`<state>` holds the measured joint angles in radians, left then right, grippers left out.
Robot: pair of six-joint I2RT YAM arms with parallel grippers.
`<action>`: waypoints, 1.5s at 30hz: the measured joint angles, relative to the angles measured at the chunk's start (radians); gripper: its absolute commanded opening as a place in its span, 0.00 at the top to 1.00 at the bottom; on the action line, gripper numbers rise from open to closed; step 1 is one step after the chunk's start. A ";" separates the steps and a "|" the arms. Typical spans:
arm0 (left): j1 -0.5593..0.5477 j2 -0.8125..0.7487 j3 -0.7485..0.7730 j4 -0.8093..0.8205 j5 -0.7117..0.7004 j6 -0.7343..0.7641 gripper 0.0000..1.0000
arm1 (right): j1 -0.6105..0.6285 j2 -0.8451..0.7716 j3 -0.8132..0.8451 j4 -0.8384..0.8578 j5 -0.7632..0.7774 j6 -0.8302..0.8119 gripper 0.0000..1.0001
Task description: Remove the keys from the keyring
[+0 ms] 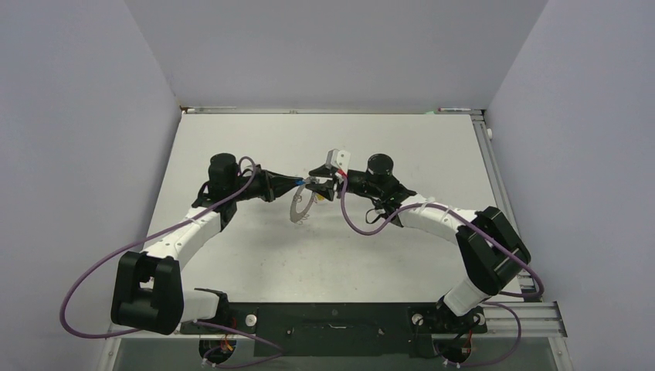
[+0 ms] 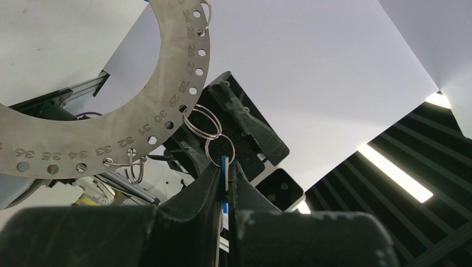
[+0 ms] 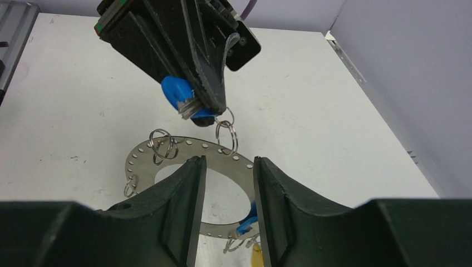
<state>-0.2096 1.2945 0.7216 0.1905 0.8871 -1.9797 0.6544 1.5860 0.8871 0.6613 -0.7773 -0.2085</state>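
The keyring (image 1: pixel 300 209) is a large flat silver ring with numbered holes (image 2: pixel 167 100), hanging tilted above the white table. My left gripper (image 2: pixel 228 167) is shut on a blue-tagged key (image 2: pixel 225 173), which is linked to the keyring by small split rings (image 2: pixel 203 122). In the right wrist view the left gripper (image 3: pixel 206 103) pinches that blue tag (image 3: pixel 175 92) above the keyring (image 3: pixel 195 147). My right gripper (image 3: pixel 229 164) is open, its fingers straddling the view of the keyring's near arc with nothing held. Another blue tag (image 3: pixel 247 222) and a yellow tag (image 3: pixel 257 256) hang low on the keyring.
Bare split rings (image 3: pixel 162 146) dangle from other holes of the keyring. The white table (image 1: pixel 255 255) is walled by grey panels on three sides. An aluminium rail (image 1: pixel 494 178) runs along its right edge. The two grippers meet tip to tip above the table's middle (image 1: pixel 317 184).
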 measured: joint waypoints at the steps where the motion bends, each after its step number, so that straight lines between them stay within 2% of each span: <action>1: -0.001 0.000 0.000 0.000 0.000 0.001 1.00 | -0.002 0.000 0.015 -0.018 -0.011 -0.017 0.62; 8: -0.013 0.001 0.000 -0.001 0.000 0.002 1.00 | -0.012 0.000 0.115 -0.198 -0.095 -0.151 0.63; 19: -0.025 0.007 0.000 -0.001 0.000 0.002 1.00 | -0.005 0.038 0.190 -0.342 -0.139 -0.257 0.67; 25: -0.027 0.008 0.000 -0.001 0.000 0.002 1.00 | 0.003 0.048 0.196 -0.394 -0.148 -0.304 0.82; 29: -0.027 0.008 0.000 -0.002 0.001 0.002 1.00 | 0.008 0.048 0.204 -0.406 -0.148 -0.312 0.95; 36: -0.027 0.008 0.000 -0.004 0.007 0.003 1.00 | 0.008 0.048 0.206 -0.391 -0.125 -0.271 0.95; 45: -0.007 0.008 0.000 -0.021 0.007 0.027 1.00 | -0.002 0.039 0.158 -0.241 -0.087 -0.126 0.95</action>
<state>-0.2169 1.3022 0.7216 0.1692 0.8944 -1.9526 0.6521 1.6245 1.0451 0.4198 -0.8646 -0.3344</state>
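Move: Just left of my open right fingers hangs the small link ring to the keyring disc, some 2 cm left, level fore and aft and about 1 cm up. The blue keys, pinched in my left hand, are roughly 4 cm left, 1 cm back and 2 cm up; the disc's middle is about 3 cm left, 2 cm back and 6 cm below. From my left hand the link ring is about 3 cm right, 1 cm ahead and 2 cm lower. I bob my right hand up nearly 2 cm and back down about 2.5 cm, easing it 1 cm left towards the link ring while it turns some 10 degrees counter-clockwise and its fingers dip. I then shut the fingers to pinch the ring beside the left fingertips and rise about 1 cm. My left hand keeps its grip on the blue keys, shifting 1 cm right and partly back. ##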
